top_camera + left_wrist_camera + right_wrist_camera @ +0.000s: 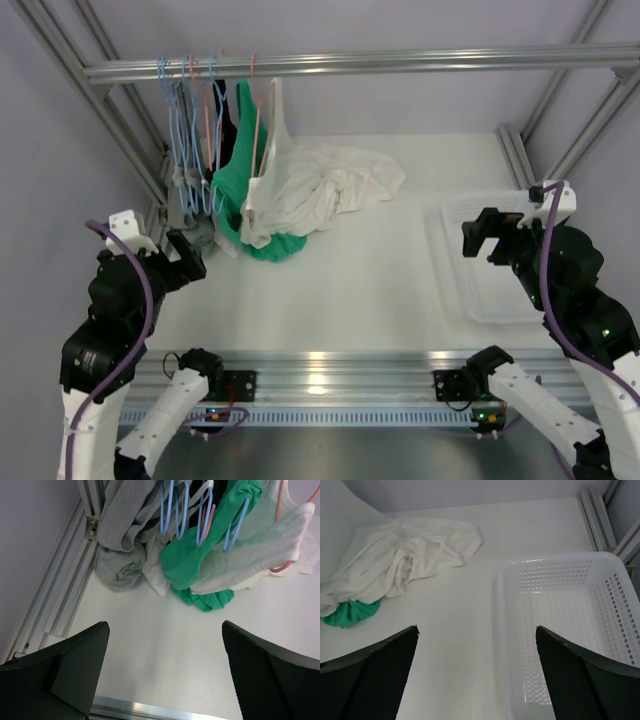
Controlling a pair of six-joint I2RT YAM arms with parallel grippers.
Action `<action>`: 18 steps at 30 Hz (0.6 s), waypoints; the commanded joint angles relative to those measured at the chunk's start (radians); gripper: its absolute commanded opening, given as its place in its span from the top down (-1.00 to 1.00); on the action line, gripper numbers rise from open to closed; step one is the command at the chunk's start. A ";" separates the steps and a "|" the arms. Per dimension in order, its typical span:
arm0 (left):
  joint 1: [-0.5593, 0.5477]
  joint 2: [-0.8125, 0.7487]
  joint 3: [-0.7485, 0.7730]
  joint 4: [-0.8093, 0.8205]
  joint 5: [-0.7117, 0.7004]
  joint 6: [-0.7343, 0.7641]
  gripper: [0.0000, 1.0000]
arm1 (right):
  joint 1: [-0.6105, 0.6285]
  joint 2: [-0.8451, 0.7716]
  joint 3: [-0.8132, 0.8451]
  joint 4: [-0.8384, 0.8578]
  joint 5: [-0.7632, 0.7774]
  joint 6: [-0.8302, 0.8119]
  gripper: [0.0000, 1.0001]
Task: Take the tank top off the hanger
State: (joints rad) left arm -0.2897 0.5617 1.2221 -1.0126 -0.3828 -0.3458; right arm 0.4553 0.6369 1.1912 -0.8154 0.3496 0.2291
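The white tank top [318, 186] hangs by its straps from the pale pink hanger [257, 118] on the rail, and its lower part lies crumpled on the table to the right. The left wrist view shows the tank top [260, 547] stretched over the pink hanger [278, 504] at the upper right. In the right wrist view its heap [405, 560] lies at the upper left. My left gripper [185, 255] [165, 626] is open, high and to the left of the clothes, with nothing between its fingers. My right gripper [487, 238] [476, 628] is open over the table beside the basket.
A green garment [240, 185] [195, 560] and a grey one [122, 535] hang left of the tank top among light blue hangers [185, 110]. A white perforated basket [470, 290] [506, 645] sits at the right. The metal rail [420, 62] spans the frame.
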 commanded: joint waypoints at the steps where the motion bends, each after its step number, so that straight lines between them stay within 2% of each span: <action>1: -0.003 0.014 0.028 0.012 0.004 -0.007 -0.98 | 0.006 -0.005 0.001 -0.002 0.034 0.007 -0.99; 6: -0.003 0.047 0.124 0.025 0.051 -0.009 -0.98 | 0.006 0.000 -0.001 0.002 0.019 0.007 -0.99; 10: -0.003 0.139 0.292 0.052 0.229 0.013 -0.98 | 0.006 0.006 -0.005 0.007 0.005 0.004 -0.99; 13: -0.003 0.297 0.417 0.046 0.341 0.044 -0.98 | 0.006 0.006 -0.008 0.013 -0.007 0.006 -0.99; 18: -0.015 0.639 0.615 0.048 0.372 0.065 -0.98 | 0.006 0.006 -0.018 0.031 -0.021 0.012 -0.99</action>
State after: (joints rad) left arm -0.2943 1.0206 1.7844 -0.9825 -0.0875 -0.3096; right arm 0.4553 0.6373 1.1885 -0.8104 0.3424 0.2298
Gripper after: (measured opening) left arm 0.990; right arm 0.993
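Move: The white tank top on its pink hanger hangs about 20 cm ahead of the left hand and 14 cm to its right, roughly at hand height. Beside it the green garment hangs some 18 cm ahead and 8 cm right, about 5 cm lower, and the bunched blue hangers are 18 cm ahead, 2 cm right, slightly higher. From the right hand, the tank top lies roughly 16 cm ahead and 37 cm left, near hand height. Upward first, the left hand lifts about 13 cm while swinging some 7 cm right, then drives about 7 cm forward as well in the last part, speeding up towards the tank top on the pink hanger. The wrist turns clockwise some 15 degrees, bringing the wide-open fingers round to face the hanger; they close on nothing. ##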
